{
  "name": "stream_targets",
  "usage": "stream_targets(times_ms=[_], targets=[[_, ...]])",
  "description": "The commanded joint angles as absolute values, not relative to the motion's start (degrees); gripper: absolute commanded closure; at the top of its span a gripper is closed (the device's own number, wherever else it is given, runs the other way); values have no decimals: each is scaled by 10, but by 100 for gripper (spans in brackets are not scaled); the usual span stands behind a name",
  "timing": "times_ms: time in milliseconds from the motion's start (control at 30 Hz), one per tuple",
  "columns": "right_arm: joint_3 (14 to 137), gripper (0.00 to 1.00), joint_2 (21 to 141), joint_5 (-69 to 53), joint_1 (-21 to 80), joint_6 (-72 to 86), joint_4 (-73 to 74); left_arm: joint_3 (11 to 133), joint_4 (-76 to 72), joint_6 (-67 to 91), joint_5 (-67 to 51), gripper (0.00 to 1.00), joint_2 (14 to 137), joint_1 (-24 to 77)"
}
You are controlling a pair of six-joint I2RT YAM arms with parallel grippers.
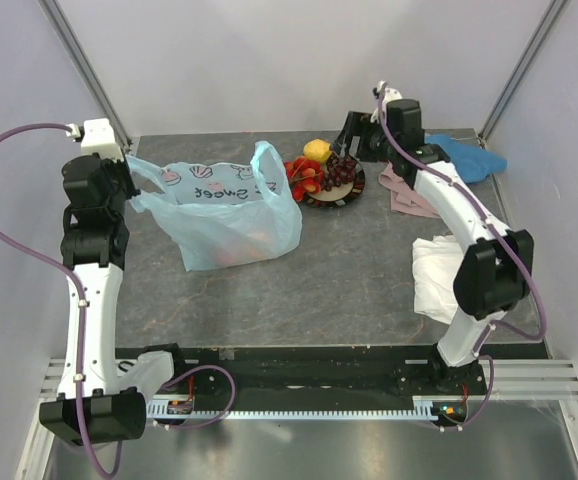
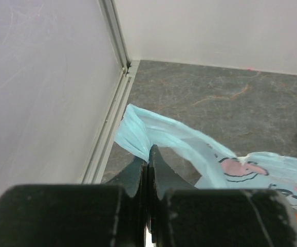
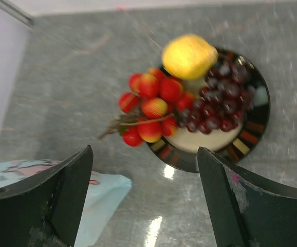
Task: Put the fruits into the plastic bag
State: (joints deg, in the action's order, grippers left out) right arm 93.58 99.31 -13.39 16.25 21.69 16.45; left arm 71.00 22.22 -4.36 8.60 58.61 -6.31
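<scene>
The light-blue plastic bag [image 1: 224,210] stands open at the table's left. My left gripper [image 1: 134,178] is shut on its left handle [image 2: 138,128] and holds it up. A reddish-orange shape [image 1: 249,240] shows through the bag's wall. The other fruits sit on a dark-rimmed plate [image 1: 349,192] at the back centre: a yellow pear [image 3: 189,55], dark purple grapes [image 3: 223,100] and a bunch of red lychees [image 3: 151,103]. My right gripper [image 3: 144,152] hangs above the plate's near edge, open, with nothing between its fingers. A corner of the bag [image 3: 45,190] lies under its left finger.
A blue cloth [image 1: 469,155] and a pink cloth [image 1: 409,195] lie at the back right, beside the right arm. A white cloth [image 1: 434,275] lies at the right near that arm's base. White walls and metal posts enclose the table on three sides.
</scene>
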Motion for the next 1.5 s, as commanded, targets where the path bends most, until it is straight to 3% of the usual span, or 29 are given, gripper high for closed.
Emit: stream_targets(times_ms=[0, 200, 500, 1467], targets=[[927, 11, 1029, -60, 183, 207, 156, 676, 178, -63, 98, 98, 574, -90], [939, 18, 1106, 32, 190, 210, 163, 662, 175, -63, 94, 98, 569, -97], [957, 35, 1185, 52, 178, 252, 147, 658, 174, -67, 88, 98, 570, -98], [930, 55, 1216, -38, 150, 329, 53, 658, 174, -67, 75, 99, 571, -98]])
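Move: The grapes on the plate lie about 11 cm ahead of the open right hand, 2 cm to its right and some 21 cm below. Seen from the grapes, the lemon is 5 cm farther out and 6 cm left, the red berries 9 cm left, and the bag about 29 cm left and 10 cm nearer. From the left hand the grapes are roughly 26 cm ahead, 50 cm right and 29 cm down. The right hand drops some 18 cm towards the grapes while easing forward about 7 cm, its wrist tipping about 15 degrees farther down and turning as much clockwise, and the empty fingers close from nearly wide open to about half, ending close over the near side of the bunch with no grip yet. The left hand, still pinching the bag's handle, first shifts a couple of centimetres down and left, then holds it there. ##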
